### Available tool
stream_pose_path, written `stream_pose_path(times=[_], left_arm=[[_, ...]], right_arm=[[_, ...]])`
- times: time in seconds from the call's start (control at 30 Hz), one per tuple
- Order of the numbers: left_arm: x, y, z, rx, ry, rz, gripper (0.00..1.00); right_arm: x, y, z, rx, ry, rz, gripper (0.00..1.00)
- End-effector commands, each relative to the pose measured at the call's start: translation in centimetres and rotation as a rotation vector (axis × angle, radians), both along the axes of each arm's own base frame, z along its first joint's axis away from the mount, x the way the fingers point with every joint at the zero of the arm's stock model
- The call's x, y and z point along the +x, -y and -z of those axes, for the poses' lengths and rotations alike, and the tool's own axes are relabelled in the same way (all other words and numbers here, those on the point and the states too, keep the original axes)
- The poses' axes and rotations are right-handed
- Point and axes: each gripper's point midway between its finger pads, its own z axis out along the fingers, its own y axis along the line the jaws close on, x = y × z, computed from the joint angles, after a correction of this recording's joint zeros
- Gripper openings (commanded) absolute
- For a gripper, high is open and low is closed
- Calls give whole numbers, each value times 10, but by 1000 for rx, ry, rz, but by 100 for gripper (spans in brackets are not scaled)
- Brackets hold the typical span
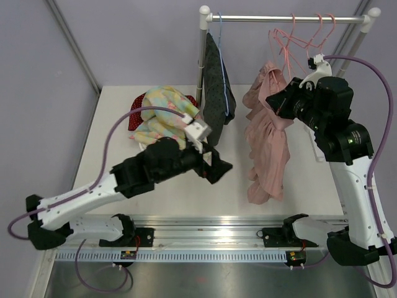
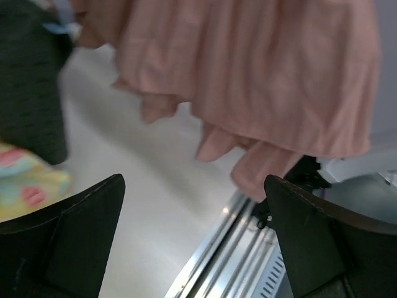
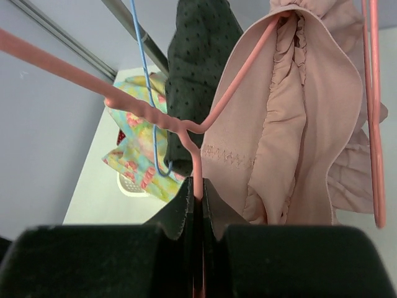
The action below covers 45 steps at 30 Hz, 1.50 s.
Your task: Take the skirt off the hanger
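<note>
A pale pink skirt (image 1: 268, 133) hangs from a pink wire hanger (image 3: 186, 124) below the rail (image 1: 285, 18). My right gripper (image 3: 197, 192) is shut on one of the hanger's arms, seen in the top view (image 1: 282, 99) at the skirt's upper right. The skirt's waistband (image 3: 291, 93) drapes over the hanger's right arm. My left gripper (image 1: 218, 166) is open and empty, left of the skirt's lower half. In the left wrist view the skirt's hem (image 2: 248, 81) hangs just beyond my open fingers (image 2: 74, 230).
A black dotted garment (image 1: 217, 87) hangs on a blue hanger (image 3: 146, 81) left of the skirt. A basket with colourful floral cloth (image 1: 164, 112) stands at the back left. Spare pink hangers (image 1: 310, 37) hang on the rail. A metal track (image 1: 217, 233) runs along the near edge.
</note>
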Motion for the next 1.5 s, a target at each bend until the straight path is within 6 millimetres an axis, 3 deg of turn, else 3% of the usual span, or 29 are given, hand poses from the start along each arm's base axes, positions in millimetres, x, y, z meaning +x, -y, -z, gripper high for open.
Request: stream_pose_path(times=[0.0, 0.03, 0.1, 0.2, 0.23, 0.3, 0.33, 0.37, 0.47, 0.53, 0.57, 0.6, 0.63, 0.73, 0.8, 0.87, 0.9, 0.97, 1.0, 1.07, 1.1, 1.2, 1.3, 1.4, 1.47], left_arm=[[-13, 63, -38, -106, 94, 41, 99], [-29, 79, -47, -127, 103, 91, 99], [-41, 104, -52, -158, 105, 134, 99], [-62, 144, -50, -173, 71, 225, 95], [-66, 158, -41, -156, 61, 242, 94], [-79, 170, -46, -175, 66, 283, 94], [-82, 178, -38, -160, 60, 289, 94], [-83, 183, -46, -192, 70, 292, 95], [-86, 194, -43, -202, 71, 296, 93], [-86, 198, -46, -202, 82, 288, 80], [-82, 201, -42, -188, 82, 267, 66], [-80, 201, -43, -188, 86, 257, 66], [-77, 201, -43, -187, 91, 243, 45], [-79, 198, -50, -215, 108, 249, 0], [-98, 194, -61, -247, 148, 307, 0], [-112, 191, -54, -213, 157, 315, 0], [-136, 189, -55, -204, 168, 353, 0], [-158, 183, -40, -172, 172, 355, 0], [-192, 180, -31, -164, 163, 410, 0], [-221, 175, -6, -135, 144, 435, 0], [-254, 172, 4, -132, 122, 491, 0], [-293, 171, 42, -75, 78, 528, 0], [-292, 172, 61, -22, 72, 481, 0], [-279, 174, 51, -17, 132, 448, 0], [-280, 176, 47, 2, 160, 486, 0]], right_arm=[[-11, -4, -22, 58, 77, -26, 0], [-13, -4, -20, 60, 71, -30, 0], [-21, -3, -19, 70, 67, -30, 0], [-30, -1, -19, 82, 70, -36, 0], [-32, -1, -20, 83, 70, -39, 0], [-37, 0, -22, 86, 74, -40, 0], [-39, 0, -22, 83, 70, -43, 0], [-43, 1, -23, 85, 75, -44, 0], [-52, 3, -30, 96, 89, -46, 0], [-57, 5, -33, 102, 88, -45, 0], [-61, 7, -37, 108, 94, -42, 0], [-64, 7, -41, 116, 102, -44, 0], [-67, 7, -41, 117, 100, -47, 0], [-72, 9, -38, 129, 98, -44, 0], [-73, 10, -36, 131, 97, -37, 0], [-71, 10, -32, 121, 92, -36, 0], [-70, 11, -32, 115, 93, -28, 0], [-69, 14, -34, 101, 102, -20, 0], [-68, 16, -36, 94, 109, -9, 0], [-65, 18, -43, 78, 125, 0, 0], [-64, 18, -44, 74, 127, 1, 0], [-60, 17, -45, 65, 126, 3, 0], [-61, 15, -37, 83, 108, -4, 0], [-66, 15, -30, 107, 100, -3, 0], [-67, 19, -29, 100, 94, 16, 0]])
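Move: The pink skirt hangs from the hanger in the right hand, its middle about 5 cm ahead of the left hand, 15 cm to its right and slightly lower. From the left hand, the grey garment is about 28 cm ahead and level sideways; the yellow skirt in the basket is roughly 23 cm ahead, 16 cm left and far below. The pink skirt's middle lies some 4 cm ahead of the right hand, level sideways and 15 cm down. The pink skirt's lower edge is what the open left hand sweeps to, about 20 cm right and 9 cm back while turning clockwise; its fingers shut there, pinching a fold, then drag it back some 14 cm, sinking slightly. The right hand keeps its grip on the hanger, draws back about 10 cm, then sinks and tips down at the end. ##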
